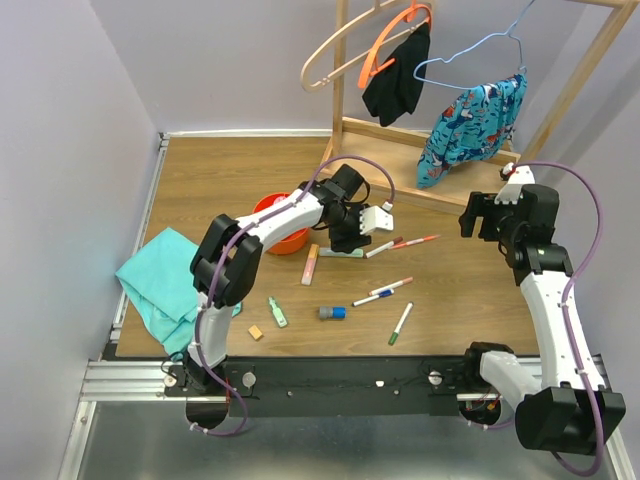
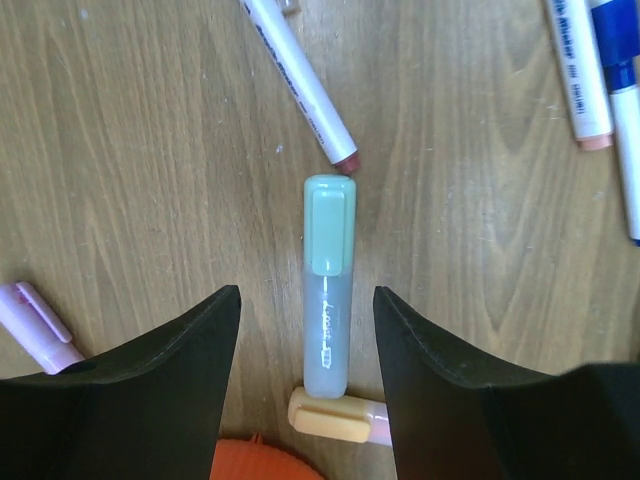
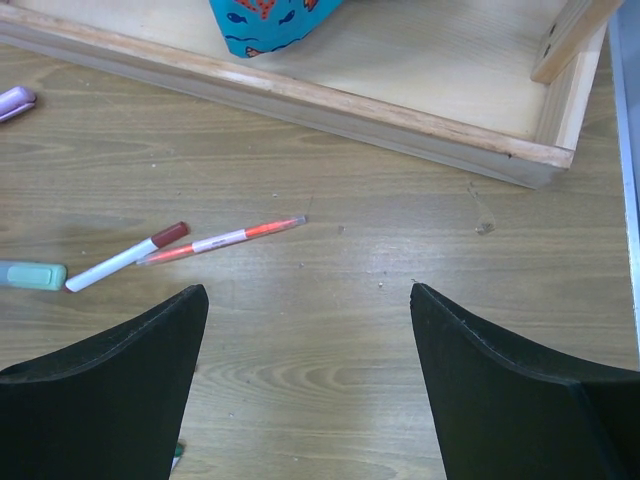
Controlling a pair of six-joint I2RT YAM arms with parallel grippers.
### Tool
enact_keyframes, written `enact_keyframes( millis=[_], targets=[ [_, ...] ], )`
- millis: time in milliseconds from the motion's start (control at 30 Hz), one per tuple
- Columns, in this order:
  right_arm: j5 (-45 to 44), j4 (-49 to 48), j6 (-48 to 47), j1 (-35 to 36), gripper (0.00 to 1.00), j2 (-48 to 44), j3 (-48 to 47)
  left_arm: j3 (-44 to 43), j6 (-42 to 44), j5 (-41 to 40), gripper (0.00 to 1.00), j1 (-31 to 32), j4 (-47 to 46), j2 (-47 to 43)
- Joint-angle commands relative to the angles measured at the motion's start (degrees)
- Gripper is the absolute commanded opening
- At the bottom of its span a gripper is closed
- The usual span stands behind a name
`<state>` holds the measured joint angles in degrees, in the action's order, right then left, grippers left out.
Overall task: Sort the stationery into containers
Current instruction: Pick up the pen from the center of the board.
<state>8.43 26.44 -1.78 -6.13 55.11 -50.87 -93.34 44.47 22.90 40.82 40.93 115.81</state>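
Observation:
A pale green highlighter (image 2: 328,290) lies flat on the wood between the fingers of my left gripper (image 2: 305,292). The jaws stand open, with a gap on each side of it. In the top view this gripper (image 1: 350,243) hangs just right of the orange organiser (image 1: 283,222), whose rim (image 2: 265,462) shows left of the jaws. A yellow-capped pink highlighter (image 2: 335,417) lies across the green one's end. A white marker with a red cap (image 2: 305,90) points at the green cap. My right gripper (image 3: 310,290) is open over bare wood, at the table's right (image 1: 480,215).
Loose on the table: two markers (image 1: 382,292), a green-tipped marker (image 1: 400,323), an orange pen (image 1: 415,241), a blue-grey piece (image 1: 332,313), a small green highlighter (image 1: 277,312), a tan cube (image 1: 255,332). A teal cloth (image 1: 165,285) lies left. The wooden rack base (image 1: 420,165) stands behind.

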Motion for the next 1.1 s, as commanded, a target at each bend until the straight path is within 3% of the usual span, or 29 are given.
enact_keyframes(
  millis=[0, 333, 667, 967, 1067],
  targets=[
    [1.42, -0.6, 0.2, -0.37, 0.9, -1.06, 0.77, -2.72, -1.93, -2.94, 0.63, 0.31, 1.43, 3.8],
    [2.3, -1.48, -0.41, -0.37, 0.9, -0.62, 1.65, -5.8, -3.77, -2.5, 0.6, 1.37, 1.7, 7.94],
    [2.47, -2.09, 0.29, -0.37, 0.9, -0.53, 1.83, -2.55, -4.92, -2.24, 0.53, 2.16, 0.3, 8.73],
    [1.77, -1.91, 0.2, -0.37, 0.89, -0.44, 2.0, -1.85, -5.53, -1.11, 0.39, 2.25, 0.91, 8.82],
    [1.42, -1.83, 0.02, -0.37, 0.89, -0.44, 1.83, -1.67, -6.06, -0.31, 0.29, 2.34, 1.26, 8.3]
  ],
)
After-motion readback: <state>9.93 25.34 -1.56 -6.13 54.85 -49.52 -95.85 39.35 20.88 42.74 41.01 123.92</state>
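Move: The green pen lies under my left hand, its middle about 5 cm down, 1 cm back and 1 cm to the left, with its cap end pointing right. The white red-capped marker is 10 cm to my left hand's right, level with it. The orange highlighter lies 10 cm left and 4 cm back, the orange container 16 cm left and 6 cm ahead. From my right hand the pen is some 29 cm left, 3 cm ahead and 19 cm down. I sink my left hand about 5 cm almost straight down onto the green pen, easing roughly 1 cm to the right so that the pads come down either side of its cap. My wrist tips only slightly. I narrow the fingers from well open to about a third, more quickly towards the end, until they pinch the cap's sides. ##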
